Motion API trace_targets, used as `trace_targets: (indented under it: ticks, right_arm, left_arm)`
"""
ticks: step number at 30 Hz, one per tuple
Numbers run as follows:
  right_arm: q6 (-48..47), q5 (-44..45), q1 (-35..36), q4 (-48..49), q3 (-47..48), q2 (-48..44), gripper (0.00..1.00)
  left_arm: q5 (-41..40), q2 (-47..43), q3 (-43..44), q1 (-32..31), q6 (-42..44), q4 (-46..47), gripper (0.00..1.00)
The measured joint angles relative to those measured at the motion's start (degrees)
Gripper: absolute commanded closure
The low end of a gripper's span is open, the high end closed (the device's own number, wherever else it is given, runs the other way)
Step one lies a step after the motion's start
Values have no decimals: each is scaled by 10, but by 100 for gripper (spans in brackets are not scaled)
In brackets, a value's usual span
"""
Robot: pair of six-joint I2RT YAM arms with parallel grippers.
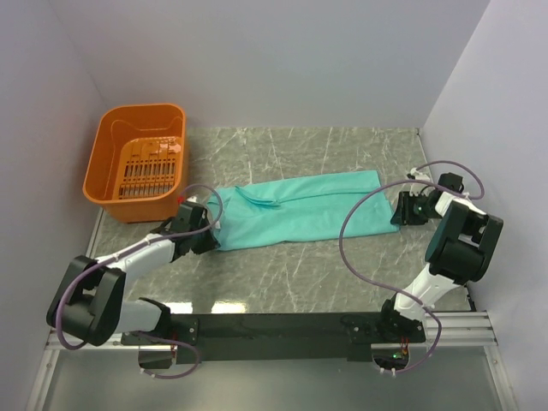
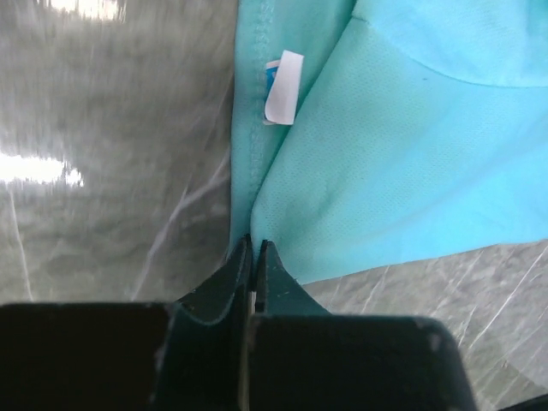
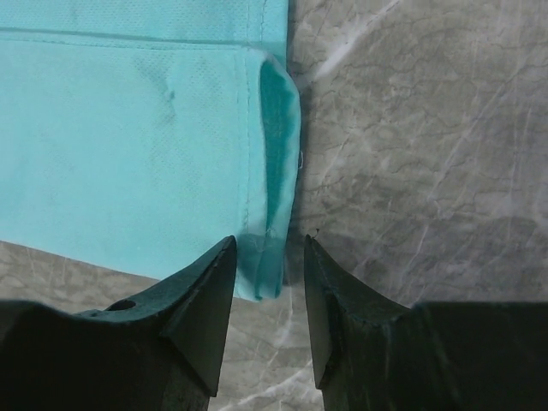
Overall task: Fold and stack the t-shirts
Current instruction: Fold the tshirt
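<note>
The teal-green t-shirt (image 1: 295,207) lies on the marble table as a long folded strip running left to right. My left gripper (image 1: 204,229) is at its left, neck end. In the left wrist view the jaws (image 2: 253,244) are closed together on the shirt's edge (image 2: 394,145), just below the white label (image 2: 282,86). My right gripper (image 1: 404,208) is at the strip's right end. In the right wrist view it (image 3: 270,241) is open, with the fingers standing either side of the hem corner (image 3: 272,214), which rests on the table.
An orange plastic basket (image 1: 128,204) stands at the back left, close behind my left gripper. White walls enclose the table on the left, back and right. Bare marble (image 1: 291,274) lies in front of the shirt.
</note>
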Motion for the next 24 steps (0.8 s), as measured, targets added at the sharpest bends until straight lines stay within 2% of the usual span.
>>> trace_targets:
  ticks: [1, 4, 5, 7, 8, 9, 11, 12, 15, 19, 24]
  right_arm:
    - [-1, -4, 0, -1, 0, -2, 56]
    - [-17, -20, 5, -17, 0, -26, 57]
    - [-28, -30, 9, -26, 0, -42, 62]
    - [-55, -50, 36, -44, 2, -79, 66]
    - [-72, -61, 63, -59, 7, -97, 76]
    - [-90, -72, 96, -71, 14, -112, 81]
    - [-129, -97, 186, -89, 33, -128, 92]
    - [-147, -107, 237, -94, 43, -130, 96]
    - [-180, -120, 382, -103, 65, -117, 97]
    - [-177, -104, 537, -102, 137, -48, 100]
    - [-124, -37, 636, -59, 247, 71, 100]
  left_arm:
    - [2, -2, -6, 0, -3, 0, 98]
    - [5, -15, -19, -1, -14, 2, 84]
    - [4, -23, -23, -1, -17, 1, 80]
    - [4, -38, -29, -1, -21, -2, 70]
    - [4, -46, -30, -1, -24, -4, 67]
    - [3, -53, -30, -1, -26, -5, 59]
    - [2, -68, -30, -1, -29, -8, 51]
    - [2, -78, -30, -1, -32, -12, 44]
    - [-3, -124, -30, -2, -35, -32, 35]
    - [-23, -214, -30, -2, -42, -54, 32]
    - [-45, -323, -30, -2, -55, -79, 32]
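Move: The t-shirt's near-left corner is already pinched in the left fingers; its white label lies some 6 cm ahead, and the orange basket's middle about 23 cm left and 24 cm ahead. From the right hand, open over the near-right corner just below it, the shirt's raised flap lies roughly 42 cm left and 7 cm ahead; from the left hand, about 14 cm ahead and 14 cm right. The t-shirt's near-left corner comes free as the left fingers open wide after easing back 1 cm; that hand then climbs some 11 cm, its fingertips tilting up. The right hand rises about 10 cm off the near-right corner and sweeps fast some 42 cm left over the shirt towards the raised flap, turning about 75 degrees counter-clockwise and shutting its fingers empty, then starts to sink. ##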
